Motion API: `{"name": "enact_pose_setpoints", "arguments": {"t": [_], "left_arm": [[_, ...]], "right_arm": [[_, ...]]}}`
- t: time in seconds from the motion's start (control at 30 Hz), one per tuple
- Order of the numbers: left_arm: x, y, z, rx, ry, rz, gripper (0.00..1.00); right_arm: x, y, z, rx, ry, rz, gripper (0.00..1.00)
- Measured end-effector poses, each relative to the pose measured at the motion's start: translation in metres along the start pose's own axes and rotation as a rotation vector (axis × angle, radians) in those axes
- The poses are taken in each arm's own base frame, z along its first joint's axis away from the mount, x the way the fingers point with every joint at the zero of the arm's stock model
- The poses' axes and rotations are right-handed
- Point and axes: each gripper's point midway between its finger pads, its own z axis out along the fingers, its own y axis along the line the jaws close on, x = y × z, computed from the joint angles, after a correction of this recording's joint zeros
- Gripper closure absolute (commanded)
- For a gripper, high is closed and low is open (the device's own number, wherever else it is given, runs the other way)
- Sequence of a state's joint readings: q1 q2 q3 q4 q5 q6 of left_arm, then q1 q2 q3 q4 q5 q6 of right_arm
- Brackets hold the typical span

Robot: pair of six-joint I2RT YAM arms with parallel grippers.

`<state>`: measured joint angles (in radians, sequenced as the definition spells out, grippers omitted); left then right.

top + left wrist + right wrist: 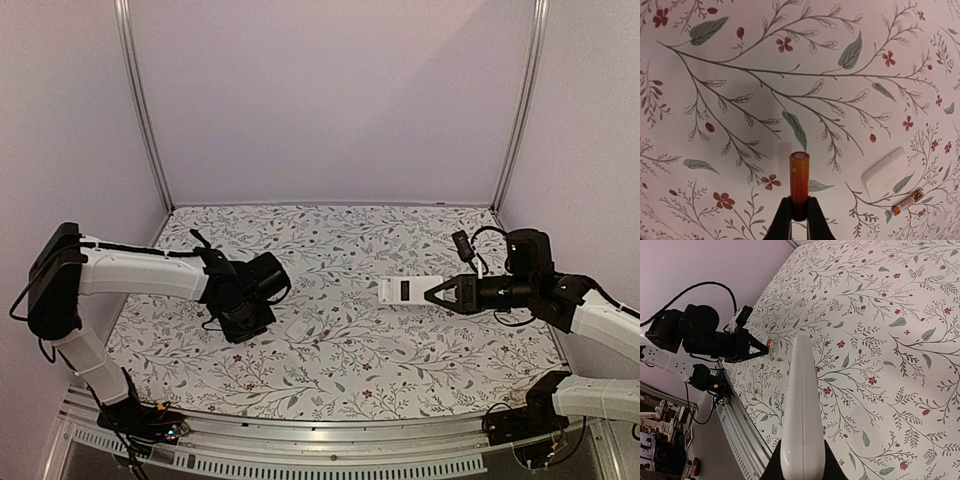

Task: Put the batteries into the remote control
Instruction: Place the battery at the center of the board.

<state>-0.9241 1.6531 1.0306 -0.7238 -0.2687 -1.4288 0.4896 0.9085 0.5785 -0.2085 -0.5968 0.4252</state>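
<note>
One battery (799,180), an orange-red cylinder, lies sideways between the fingers of my left gripper (799,216), which is shut on one end of it above the floral cloth. A second battery (907,202) lies on the cloth at the lower right, close to the flat white cover plate (885,170). My right gripper (437,293) is shut on one end of the white remote control (410,290), held above the table with its dark recess facing up. The right wrist view shows the remote control (801,405) edge-on. My left gripper (240,318) hangs left of centre.
The cover plate (298,328) lies on the floral tablecloth (340,240) between the two arms. Lilac walls with metal posts (143,110) enclose the back and sides. A metal rail (330,440) runs along the near edge by the arm bases.
</note>
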Motion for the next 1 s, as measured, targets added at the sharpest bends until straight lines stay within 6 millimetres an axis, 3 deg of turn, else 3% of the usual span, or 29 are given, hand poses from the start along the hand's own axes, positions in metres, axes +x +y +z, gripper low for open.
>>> {"name": "enact_pose_setpoints", "arguments": {"t": [0.3, 0.4, 0.67, 0.87, 1.0], "left_arm": [[0.019, 0.015, 0.033, -0.104, 0.075, -0.107, 1.00], [0.021, 0.012, 0.033, -0.096, 0.087, -0.129, 1.00], [0.020, 0.008, 0.034, -0.084, 0.095, -0.145, 0.54], [0.017, 0.007, 0.027, -0.065, 0.087, -0.106, 0.48], [0.001, -0.007, 0.002, 0.034, 0.042, 0.016, 0.46]], "right_arm": [[0.000, 0.001, 0.000, -0.004, 0.002, -0.007, 1.00], [0.000, 0.001, 0.000, -0.004, 0.001, -0.007, 1.00], [0.000, 0.002, -0.001, -0.005, -0.003, -0.014, 1.00], [-0.002, 0.005, -0.004, -0.010, -0.014, -0.022, 1.00], [-0.004, 0.008, -0.007, -0.015, -0.025, -0.031, 1.00]]}}
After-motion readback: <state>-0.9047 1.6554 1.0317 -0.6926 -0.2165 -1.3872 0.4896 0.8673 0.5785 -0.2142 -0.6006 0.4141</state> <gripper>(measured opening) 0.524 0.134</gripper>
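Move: The bare patch of board that the battery in my left fingers goes down on is almost straight below that hand, about 4 cm down and 1 cm back. The white cover lies some 8 cm to that hand's right and 1 cm ahead; the second battery is about 11 cm to the right and 1 cm back, both near 5 cm below. From my right hand, the patch is roughly 31 cm left, 1 cm ahead and 18 cm below. I lower the gripped battery with my left hand about 4 cm, easing back 1 cm and turning slightly counter-clockwise, until it meets the board to the left of the white cover. I hold there briefly, spread my fingers to about half open to let go of it, then lift nearly 4 cm back up, undoing the small turn. My right hand keeps its grip on the remote, rising barely 1 cm. ##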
